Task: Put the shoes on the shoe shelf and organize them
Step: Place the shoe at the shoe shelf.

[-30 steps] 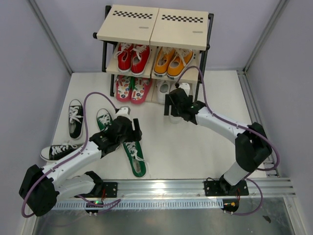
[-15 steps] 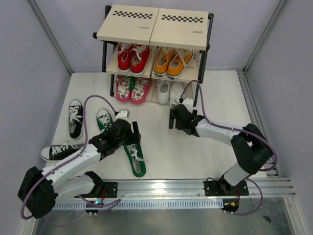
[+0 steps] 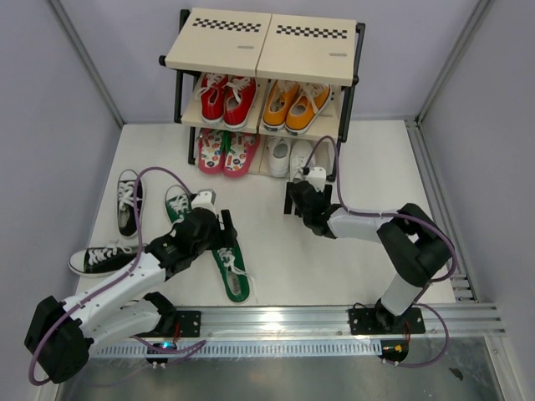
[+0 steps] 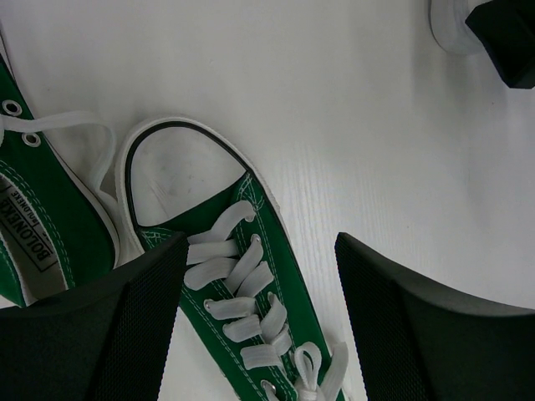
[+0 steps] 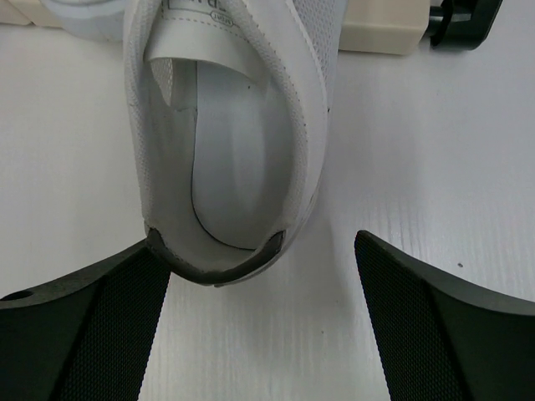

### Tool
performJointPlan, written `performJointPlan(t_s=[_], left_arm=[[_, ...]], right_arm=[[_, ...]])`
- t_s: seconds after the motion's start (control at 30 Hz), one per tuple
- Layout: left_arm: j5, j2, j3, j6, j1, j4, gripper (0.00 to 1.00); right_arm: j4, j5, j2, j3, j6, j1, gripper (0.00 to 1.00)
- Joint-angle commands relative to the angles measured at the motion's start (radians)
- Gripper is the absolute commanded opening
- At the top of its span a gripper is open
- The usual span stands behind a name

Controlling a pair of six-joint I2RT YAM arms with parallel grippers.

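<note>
The shoe shelf [image 3: 259,50] stands at the back. Pink flip-flops [image 3: 226,152] and two white shoes [image 3: 288,157] lie at its bottom tier. My right gripper [image 3: 299,189] is open just behind the right white shoe's heel [image 5: 221,167], holding nothing; its left fingertip [image 5: 150,251] is close to the heel. My left gripper [image 3: 219,231] is open, its fingers straddling the laces of a green sneaker [image 4: 251,292] on the floor without closing on it. The other green sneaker [image 3: 176,202] lies beside it. Two black sneakers [image 3: 128,203] [image 3: 100,257] lie at the left.
Red [image 3: 226,96] and orange [image 3: 295,104] lace-up pairs fill the middle tier. The shelf's beige bottom board [image 5: 380,33] and a black frame foot [image 5: 464,21] are just beyond the white shoe. Grey walls close in left and right.
My right gripper has lowered toward the table, staying just behind the white shoe's heel, and opened a little wider. My left gripper settled slightly nearer over the green sneaker.
</note>
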Motion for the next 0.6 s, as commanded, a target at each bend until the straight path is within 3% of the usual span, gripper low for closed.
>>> performJointPlan(t_s=[0.0,0.23,0.4,0.57], left_arm=[[-0.023,-0.007,-0.006,-0.006,-0.002,0.011,0.75],[-0.045,-0.004,-0.006,0.009,-0.002,0.0,0.74],[-0.061,-0.009,-0.006,0.017,-0.001,-0.005,0.75],[-0.064,-0.009,-0.005,0.023,-0.002,-0.004,0.76]], right_arm=[[0.091,0.056,0.046,0.037,-0.011,0.017,0.92],[0.078,0.061,0.095,0.071,-0.007,0.026,0.88],[0.09,0.081,0.097,0.08,-0.029,0.026,0.69],[0.065,0.104,0.118,0.117,-0.027,0.026,0.57]])
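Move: The right white shoe, heel sticking out of the bottom shelf, has its middle some 10 cm ahead of the open right hand, about 2 cm left and 3 cm lower. Its left white mate lies about 6 cm to the left of it; the near pink sandal is roughly 17 cm left and 9 cm ahead of the hand, and the shelf's right foot 5 cm ahead and 6 cm right. From the idle left hand the shoe is about 19 cm forward, 20 cm right, 8 cm down. The right hand dips about 3 cm, edging left, then lifts slightly while its fingers close around the right white shoe's heel. ##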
